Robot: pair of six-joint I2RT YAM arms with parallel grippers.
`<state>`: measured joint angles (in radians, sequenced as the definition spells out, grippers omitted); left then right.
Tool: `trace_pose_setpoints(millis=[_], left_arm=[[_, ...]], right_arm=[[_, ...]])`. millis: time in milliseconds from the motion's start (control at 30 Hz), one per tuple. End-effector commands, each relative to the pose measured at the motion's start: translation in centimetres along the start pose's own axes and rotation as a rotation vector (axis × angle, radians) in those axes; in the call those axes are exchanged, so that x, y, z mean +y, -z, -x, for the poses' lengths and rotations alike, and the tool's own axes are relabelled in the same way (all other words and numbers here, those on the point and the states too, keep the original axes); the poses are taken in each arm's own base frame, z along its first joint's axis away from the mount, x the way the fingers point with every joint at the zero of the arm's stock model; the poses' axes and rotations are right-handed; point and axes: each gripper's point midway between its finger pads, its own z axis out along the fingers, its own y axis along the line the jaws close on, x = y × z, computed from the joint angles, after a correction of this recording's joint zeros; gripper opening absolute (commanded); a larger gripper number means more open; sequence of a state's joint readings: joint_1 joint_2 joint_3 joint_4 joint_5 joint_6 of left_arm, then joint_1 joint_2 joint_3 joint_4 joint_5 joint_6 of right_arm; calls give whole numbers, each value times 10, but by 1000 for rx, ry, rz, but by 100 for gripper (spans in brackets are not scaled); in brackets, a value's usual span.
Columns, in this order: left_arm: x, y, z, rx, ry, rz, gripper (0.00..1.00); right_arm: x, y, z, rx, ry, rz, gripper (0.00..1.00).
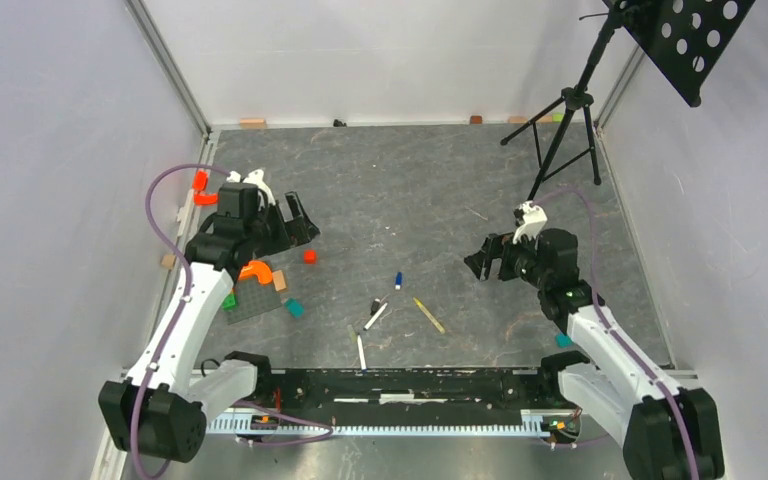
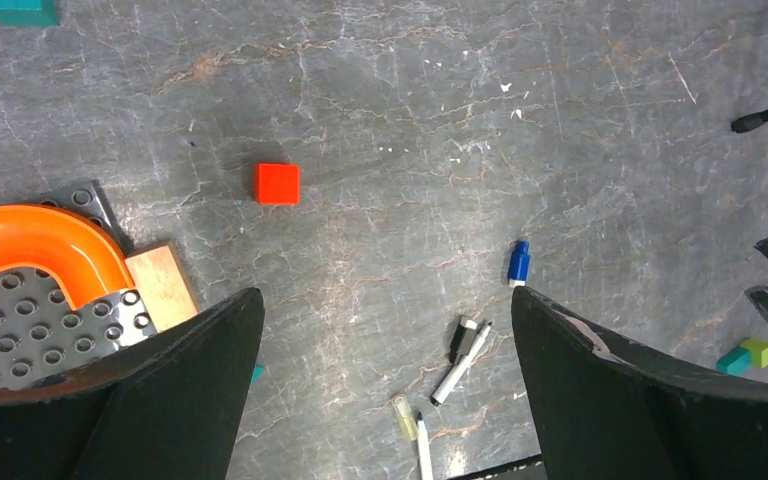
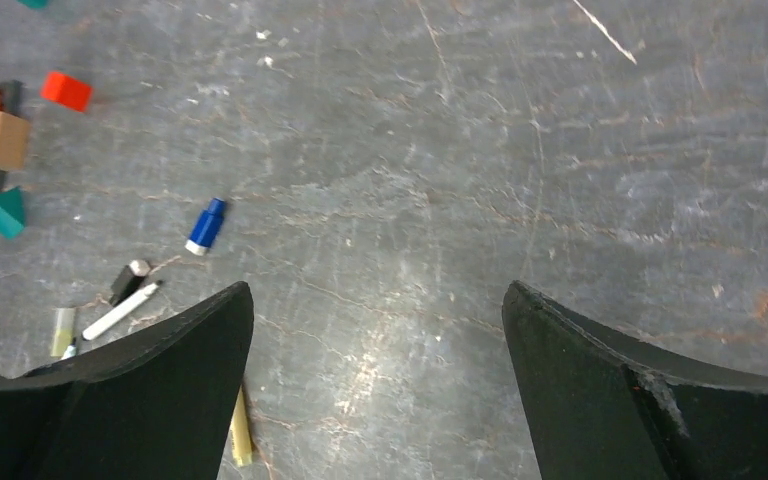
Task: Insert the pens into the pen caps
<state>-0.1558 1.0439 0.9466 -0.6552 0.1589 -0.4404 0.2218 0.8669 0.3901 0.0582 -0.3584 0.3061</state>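
Near the table's front middle lie a white pen, a second white pen and a yellow pen. A blue cap lies apart, farther back. A black cap lies against the first white pen. In the left wrist view I see the blue cap, the black cap, the white pen and a clear yellowish cap. My left gripper is open and empty, above the floor left of them. My right gripper is open and empty, to their right; the yellow pen shows by its left finger.
A grey baseplate with an orange arch, a wooden block, a red cube and a teal block sit at the left. A black tripod stand stands at the back right. A teal block lies by the right arm.
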Motion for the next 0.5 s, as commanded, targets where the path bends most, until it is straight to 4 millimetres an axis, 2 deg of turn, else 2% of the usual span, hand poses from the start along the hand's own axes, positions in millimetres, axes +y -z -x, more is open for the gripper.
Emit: trace_pose_setpoints(millis=[0, 233, 333, 433, 467], left_arm=[[0, 5, 5, -43, -70, 22, 100], [7, 16, -11, -22, -186, 133, 100], [14, 17, -16, -30, -202, 152, 100], [11, 16, -17, -25, -211, 139, 99], [10, 16, -18, -20, -212, 129, 98]], right_arm=[[-7, -4, 15, 39, 14, -75, 98], [20, -7, -6, 225, 177, -22, 98], [35, -6, -23, 277, 231, 34, 98], [51, -5, -47, 363, 283, 83, 99], [55, -5, -56, 399, 300, 94, 95]])
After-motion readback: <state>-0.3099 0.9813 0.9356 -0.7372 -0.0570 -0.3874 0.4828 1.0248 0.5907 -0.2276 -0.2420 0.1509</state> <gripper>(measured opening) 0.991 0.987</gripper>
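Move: The yellow pen lies about 4 cm back and 7 cm to the left of the right hand, some 12 cm below; the blue cap is about 3 cm ahead and 14 cm left of that hand. From the left hand, the clear cap lies about 9 cm back and 5 cm right, roughly 18 cm down, with the red cube about 6 cm ahead and 3 cm left of the hand. Right hand, open, swings about 5 cm left, then also back, towards the yellow pen; left eases back 2 cm. ##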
